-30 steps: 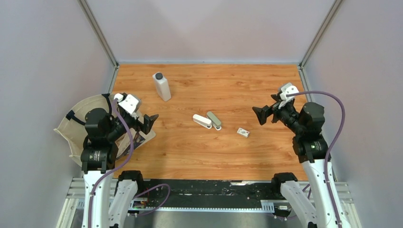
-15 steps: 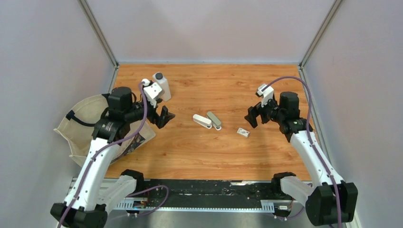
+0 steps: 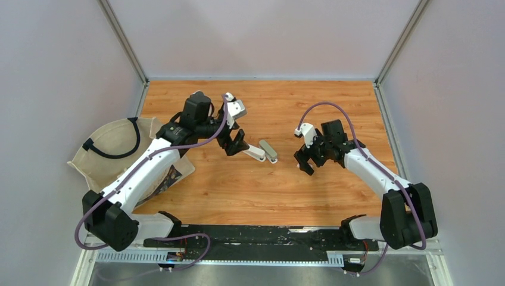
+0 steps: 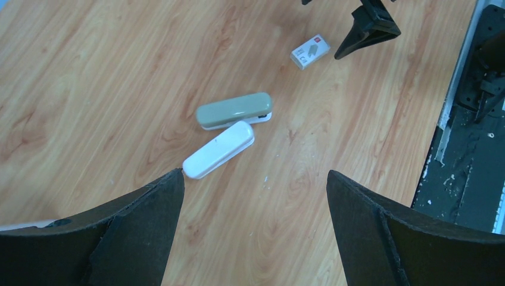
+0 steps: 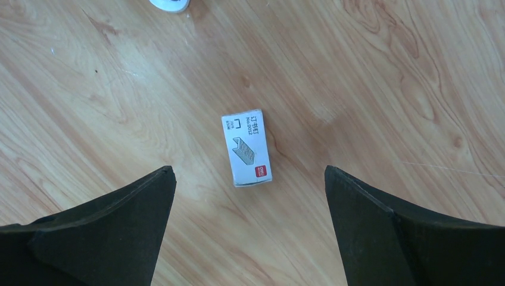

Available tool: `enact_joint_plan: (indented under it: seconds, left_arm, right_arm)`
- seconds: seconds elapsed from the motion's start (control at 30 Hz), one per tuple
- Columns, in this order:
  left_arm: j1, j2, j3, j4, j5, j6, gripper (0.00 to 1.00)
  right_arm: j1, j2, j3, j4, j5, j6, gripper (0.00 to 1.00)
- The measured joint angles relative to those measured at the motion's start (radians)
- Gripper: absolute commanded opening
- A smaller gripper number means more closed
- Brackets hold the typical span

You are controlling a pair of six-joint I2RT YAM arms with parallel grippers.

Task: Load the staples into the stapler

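Note:
Two staplers lie side by side mid-table, a white stapler (image 4: 218, 149) (image 3: 255, 154) and an olive-green stapler (image 4: 234, 110) (image 3: 268, 150). My left gripper (image 4: 255, 173) (image 3: 236, 145) hangs open just left of them, its left fingertip close to the white stapler's end, nothing between the fingers. The staples, a small white printed box (image 5: 247, 147) (image 4: 310, 50), lie flat on the wood. My right gripper (image 5: 249, 169) (image 3: 304, 161) hovers open above the box, which sits just beyond the line between the fingertips. From above the box is hidden under that gripper.
A cream tote bag (image 3: 104, 155) with dark handles lies at the table's left edge beneath the left arm. A black rail (image 3: 256, 235) runs along the near edge. Grey walls close in the wooden table (image 3: 333, 107) on three sides.
Both arms have swung inward from the sides. The left gripper now sits beside the staplers and the right gripper over the staples box. Both grippers stayed open; nothing on the table moved.

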State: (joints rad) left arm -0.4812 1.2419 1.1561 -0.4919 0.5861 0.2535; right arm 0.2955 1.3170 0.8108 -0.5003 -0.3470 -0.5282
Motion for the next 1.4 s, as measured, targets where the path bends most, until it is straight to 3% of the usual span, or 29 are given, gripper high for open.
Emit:
enact_joint_plan:
  seconds: [0.43, 0.7, 1.07, 1.2, 1.4]
  left_arm:
    - [-0.031, 0.082, 0.016, 0.011, 0.032, 0.001, 0.97]
    - [-0.032, 0.023, 0.011, -0.058, 0.015, 0.028, 0.97]
    - [-0.034, -0.008, -0.019, -0.104, 0.011, 0.043, 0.97]
    - [-0.034, 0.006, -0.019, -0.109, 0.013, 0.042, 0.96]
    - [-0.034, 0.013, -0.034, -0.111, 0.016, 0.041, 0.97]
  right_arm:
    - [-0.002, 0.011, -0.012, -0.012, 0.026, -0.101, 0.93]
    - [-0.002, 0.071, -0.012, -0.005, 0.035, -0.151, 0.77]
    - [0.005, 0.158, -0.012, 0.005, 0.037, -0.176, 0.71]
    - [0.018, 0.166, -0.012, 0.01, 0.043, -0.176, 0.59]
    - [0.034, 0.177, -0.012, 0.016, 0.058, -0.177, 0.61]
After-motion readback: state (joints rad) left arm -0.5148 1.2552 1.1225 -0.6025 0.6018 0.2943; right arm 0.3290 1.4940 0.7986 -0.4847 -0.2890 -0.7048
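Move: The staple box lies almost straight under the right hand, about 7 cm below its open fingers and only about 1 cm ahead and 1 cm to the right. The green stapler is some 14 cm to this hand's left and 8 cm farther out, the white stapler beyond it, some 20 cm left and 7 cm out, both about 7 cm below it. From the left hand the staple box lies about 26 cm to the right, 1 cm ahead and 23 cm below. The right hand shifts barely a centimetre to its right, then sinks about 5 cm onto the staple box, steepening and twisting some 10 degrees counter-clockwise, while its fingers draw in from wide open to a bit over half, coming down to either side of the box without yet pinching it. Meanwhile the left hand, still wide open and well above the table, slips a couple of centimetres right and returns, then ends about 3 cm farther back and 3.5 cm lower, touching nothing. ##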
